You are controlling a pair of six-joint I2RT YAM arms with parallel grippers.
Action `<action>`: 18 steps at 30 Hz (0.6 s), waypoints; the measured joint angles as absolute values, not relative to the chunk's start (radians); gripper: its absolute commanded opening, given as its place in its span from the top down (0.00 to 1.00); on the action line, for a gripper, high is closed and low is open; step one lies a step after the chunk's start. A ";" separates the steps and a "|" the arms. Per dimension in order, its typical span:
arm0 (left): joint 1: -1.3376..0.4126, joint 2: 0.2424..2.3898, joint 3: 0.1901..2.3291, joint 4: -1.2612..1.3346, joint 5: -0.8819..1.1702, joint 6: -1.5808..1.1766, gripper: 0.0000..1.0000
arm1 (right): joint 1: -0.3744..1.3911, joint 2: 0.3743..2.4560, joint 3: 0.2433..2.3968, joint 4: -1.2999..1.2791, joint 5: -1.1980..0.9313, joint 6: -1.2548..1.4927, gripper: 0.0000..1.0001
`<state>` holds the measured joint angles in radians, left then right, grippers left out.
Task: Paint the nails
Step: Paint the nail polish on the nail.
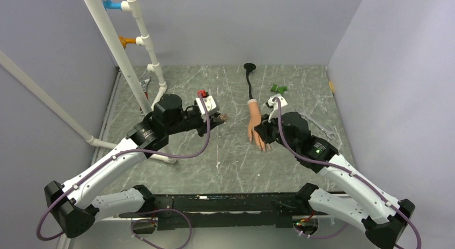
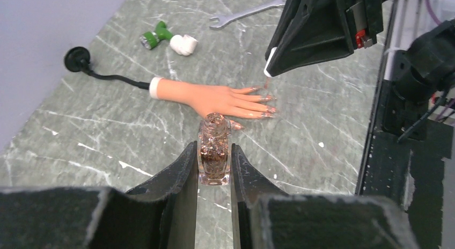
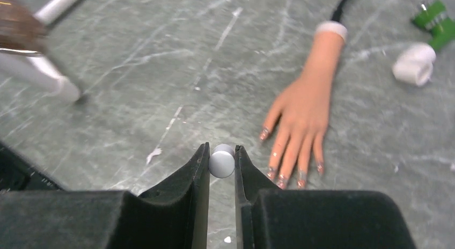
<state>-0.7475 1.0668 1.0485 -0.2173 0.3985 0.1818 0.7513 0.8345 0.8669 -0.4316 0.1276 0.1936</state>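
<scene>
The peach mannequin hand (image 1: pixel 254 122) lies flat on the table with its fingers toward the arms. Its nails (image 2: pixel 266 99) (image 3: pixel 281 180) carry glittery copper polish. My left gripper (image 2: pixel 214 152) (image 1: pixel 220 118) is shut on a small bottle of copper glitter polish (image 2: pixel 214 147), to the left of the hand. My right gripper (image 3: pixel 221 152) (image 1: pixel 266 145) is shut on the round white brush cap (image 3: pixel 221 162), high above the hand. In the left wrist view the cap (image 2: pixel 270 69) points down, and its brush tip (image 2: pixel 266 83) is in the air, well above the nails.
A green and white fitting (image 1: pixel 278 89) (image 3: pixel 429 24) lies beyond the hand. A black suction cup with a cable (image 1: pixel 249 67) joins the hand's wrist. A wrench (image 2: pixel 247 14) lies at the right. A white pipe frame (image 1: pixel 134 56) stands at the back left.
</scene>
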 measured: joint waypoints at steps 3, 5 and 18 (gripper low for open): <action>-0.748 1.065 1.047 -0.211 0.351 0.182 1.00 | 0.701 0.855 0.834 -0.424 0.152 0.253 1.00; -0.748 1.063 1.043 -0.204 0.324 0.182 1.00 | 0.668 0.871 0.805 -0.413 0.152 0.299 1.00; -0.748 1.032 1.014 -0.188 0.236 0.194 1.00 | 0.609 0.750 0.550 -0.307 0.120 0.525 1.00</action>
<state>-0.7475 1.0325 1.0142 -0.1883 0.2363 0.1944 0.6090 0.7498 0.5495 -0.3069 0.1204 0.5255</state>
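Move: The right hand holds the polish brush; the rubber hand's nails lie about 8 cm to its right, level with it fore and aft, and some 17 cm below. The bottle in the left hand is roughly 11 cm left, 3 cm ahead and 5 cm higher; the pipe fitting lies about 21 cm ahead, 13 cm right, on the table. From the left hand the nails are some 18 cm right, 2 cm back and 23 cm below. The right hand lowers the brush about 9 cm and rightwards towards the nails, left easing its bottle away. ##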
